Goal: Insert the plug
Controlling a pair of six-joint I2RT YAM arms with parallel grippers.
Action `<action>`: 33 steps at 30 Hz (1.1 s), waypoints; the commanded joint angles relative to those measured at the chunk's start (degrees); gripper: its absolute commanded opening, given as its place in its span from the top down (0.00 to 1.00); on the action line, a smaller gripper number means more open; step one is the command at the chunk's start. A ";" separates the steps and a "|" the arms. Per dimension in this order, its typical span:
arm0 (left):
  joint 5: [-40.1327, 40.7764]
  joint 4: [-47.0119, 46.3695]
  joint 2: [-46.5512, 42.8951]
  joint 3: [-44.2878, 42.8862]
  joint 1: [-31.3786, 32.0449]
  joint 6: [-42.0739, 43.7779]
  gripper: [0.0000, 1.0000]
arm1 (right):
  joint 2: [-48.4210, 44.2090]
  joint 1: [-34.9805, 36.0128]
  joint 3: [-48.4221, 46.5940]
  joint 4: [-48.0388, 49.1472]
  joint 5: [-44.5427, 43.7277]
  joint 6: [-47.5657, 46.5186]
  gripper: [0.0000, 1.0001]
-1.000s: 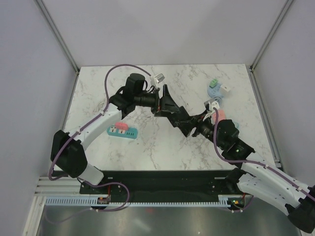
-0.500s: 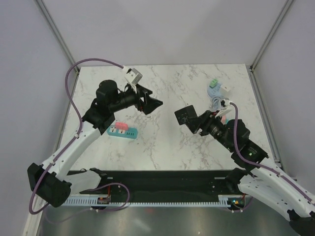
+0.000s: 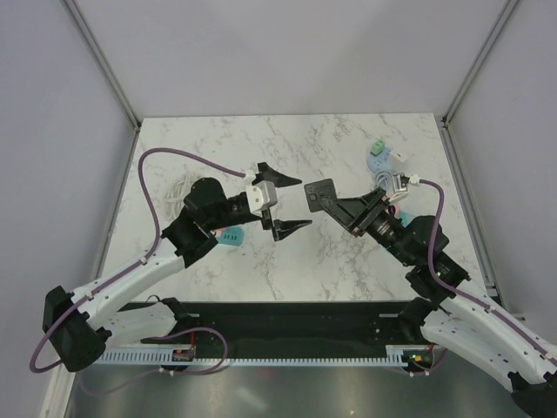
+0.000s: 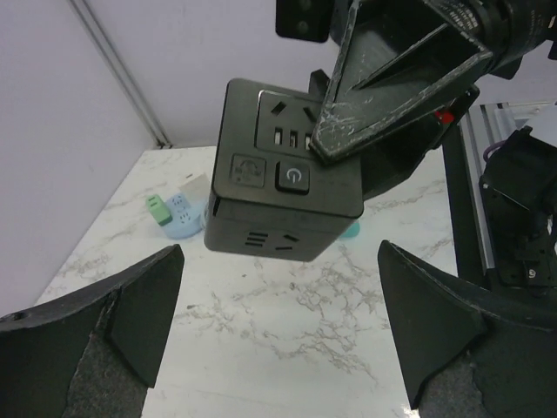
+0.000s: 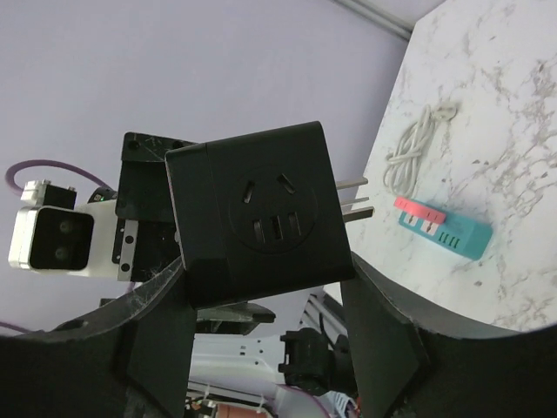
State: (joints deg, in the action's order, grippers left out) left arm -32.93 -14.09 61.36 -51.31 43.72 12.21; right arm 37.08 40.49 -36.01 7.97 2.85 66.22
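The plug (image 3: 320,195) is a black cube adapter with sockets on its faces and metal prongs (image 5: 352,198) sticking out of one side. My right gripper (image 3: 341,205) is shut on it and holds it in the air above the table's middle; the cube (image 5: 257,222) sits between both fingers. My left gripper (image 3: 287,202) stands wide open just left of the cube, facing it, with nothing between its fingers (image 4: 130,305). In the left wrist view the cube (image 4: 278,187) hangs just beyond the open jaws. A teal and pink power strip (image 5: 439,222) lies on the marble, partly hidden under my left arm (image 3: 231,235).
A coiled white cable (image 3: 178,187) lies at the left of the table. A pale blue adapter with a green plug (image 3: 380,155) sits at the far right; a pink and teal piece (image 3: 392,205) lies beside my right arm. Grey walls enclose the marble table (image 3: 287,261).
The two grippers were together at the cube, then drew apart. My left gripper has risen a little, open and facing the cube, which my right gripper still holds.
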 commanded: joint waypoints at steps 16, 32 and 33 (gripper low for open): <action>5.07 -9.82 0.86 2.35 7.43 14.24 0.10 | 0.10 -0.06 7.00 19.53 6.02 13.76 1.00; -0.20 -0.70 -1.85 2.53 7.25 14.43 0.98 | -1.30 -0.06 -1.86 0.68 9.81 -3.87 0.13; -0.29 0.10 -2.47 2.62 7.25 14.16 0.98 | -1.57 -0.06 -3.09 -2.14 9.63 -8.51 0.08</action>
State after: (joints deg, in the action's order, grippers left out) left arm -29.71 -18.28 61.34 -48.27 50.57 24.99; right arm 37.52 40.29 -32.75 12.36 11.49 69.80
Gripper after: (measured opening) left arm 0.674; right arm 0.880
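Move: The black plug, a cube held in the right fingers, is level fore-and-aft with the open left gripper, about 5 cm to its right and 1 cm higher. The teal power strip is on the table, some 5 cm ahead, 21 cm left and 30 cm below. From the right gripper the plug is about 2 cm ahead and 2 cm left; the pink socket is roughly 12 cm ahead, 18 cm right and 30 cm below. Bring the left gripper about 2 cm right and as far back onto the black plug, rolling it some 15 degrees so its forward finger rises, while the right hand eases it back and left, turning slightly counter-clockwise. Pinch its front and rear sides between the left fingers, then open the right fingers and let the left sink slightly. ##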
